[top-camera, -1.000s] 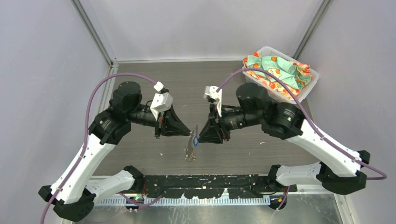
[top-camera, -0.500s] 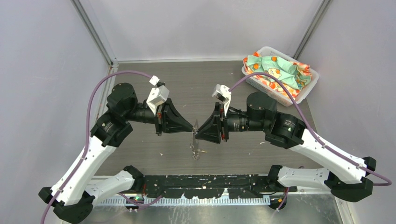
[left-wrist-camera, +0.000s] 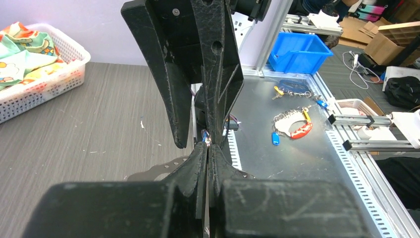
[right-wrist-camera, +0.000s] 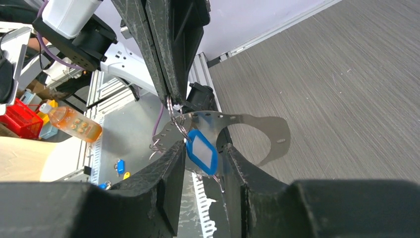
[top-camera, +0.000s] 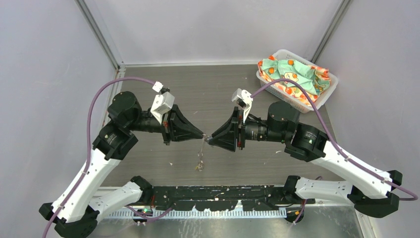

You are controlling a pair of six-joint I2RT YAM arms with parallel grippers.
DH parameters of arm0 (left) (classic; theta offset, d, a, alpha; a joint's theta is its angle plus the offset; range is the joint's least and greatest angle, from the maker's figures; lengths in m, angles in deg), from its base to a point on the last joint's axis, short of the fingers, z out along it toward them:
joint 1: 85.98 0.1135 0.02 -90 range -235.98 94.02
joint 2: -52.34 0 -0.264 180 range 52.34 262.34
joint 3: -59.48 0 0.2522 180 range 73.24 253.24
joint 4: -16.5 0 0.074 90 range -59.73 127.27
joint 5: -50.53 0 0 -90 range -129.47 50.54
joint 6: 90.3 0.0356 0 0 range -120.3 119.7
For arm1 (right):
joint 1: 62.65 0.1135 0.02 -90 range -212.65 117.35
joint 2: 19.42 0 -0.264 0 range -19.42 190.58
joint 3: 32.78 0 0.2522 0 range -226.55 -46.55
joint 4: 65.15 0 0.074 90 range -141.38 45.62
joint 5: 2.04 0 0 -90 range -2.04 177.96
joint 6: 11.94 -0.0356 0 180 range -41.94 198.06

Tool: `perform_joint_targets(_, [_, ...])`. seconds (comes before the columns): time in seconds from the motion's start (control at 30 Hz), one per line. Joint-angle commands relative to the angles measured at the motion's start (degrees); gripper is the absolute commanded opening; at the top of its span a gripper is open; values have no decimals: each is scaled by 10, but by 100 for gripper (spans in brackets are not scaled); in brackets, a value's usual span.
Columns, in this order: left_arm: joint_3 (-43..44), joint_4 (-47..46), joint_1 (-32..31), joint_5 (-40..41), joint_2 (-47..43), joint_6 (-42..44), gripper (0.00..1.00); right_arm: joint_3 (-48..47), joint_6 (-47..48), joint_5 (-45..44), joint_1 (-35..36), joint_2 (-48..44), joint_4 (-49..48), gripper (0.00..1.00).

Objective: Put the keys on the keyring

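In the top view my left gripper (top-camera: 203, 136) and right gripper (top-camera: 211, 139) meet tip to tip above the table's middle. The keyring (top-camera: 200, 154) hangs below them as a thin grey loop. The left gripper (left-wrist-camera: 207, 148) is shut on the keyring's top (right-wrist-camera: 172, 110). A blue-headed key (right-wrist-camera: 201, 151) with a white label dangles from that ring between the right gripper's fingers. The right gripper (right-wrist-camera: 204, 148) is open, with a gap on the key's right side. The yellow-orange key shows at the bottom of the loop.
A white basket (top-camera: 285, 51) of patterned cloth stands at the back right, also in the left wrist view (left-wrist-camera: 59, 64). The arms' black base rail (top-camera: 218, 191) runs along the near edge. Spare key bunches (left-wrist-camera: 292, 124) lie on the metal bench beyond the table.
Both grippers swung level and met tip to tip, a little further back. The right jaws have widened around the blue key. The loop now hangs narrower from the left gripper.
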Motion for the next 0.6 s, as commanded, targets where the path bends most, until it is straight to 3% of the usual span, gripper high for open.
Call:
perform_joint_targets(0.0, [0, -40, -2, 13, -10, -8, 0, -5, -5, -7, 0, 4, -37, 38])
perform_joint_targets(0.3, [-2, -40, -2, 43, -16, 0, 0, 2, -6, 3, 0, -1, -31, 9])
perform_joint_targets(0.57, [-9, -53, -2, 72, -22, 3, 0, 21, -21, 1, 0, -16, -32, 4])
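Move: The blue key tag hangs between the right gripper's open fingers, about 1 cm to the left of its hand point, with no real offset forward or in height. Its split rings sit some 2 cm left, 1 cm ahead and 1 cm above, pinched in the left fingertips. The keyring plate hangs about 3 cm left and 5 cm below, level fore and aft. From the left hand the tag lies about 2 cm right, 2 cm back and 2 cm lower. Hold the right gripper almost in place and shut its half-open fingers on the blue key tag until they pinch it, then let that hand settle about half a centimetre lower. Meanwhile keep the left gripper's pinch on the split ring and ease it forward about 1.5 cm, turning it some 5 degrees counter-clockwise. ##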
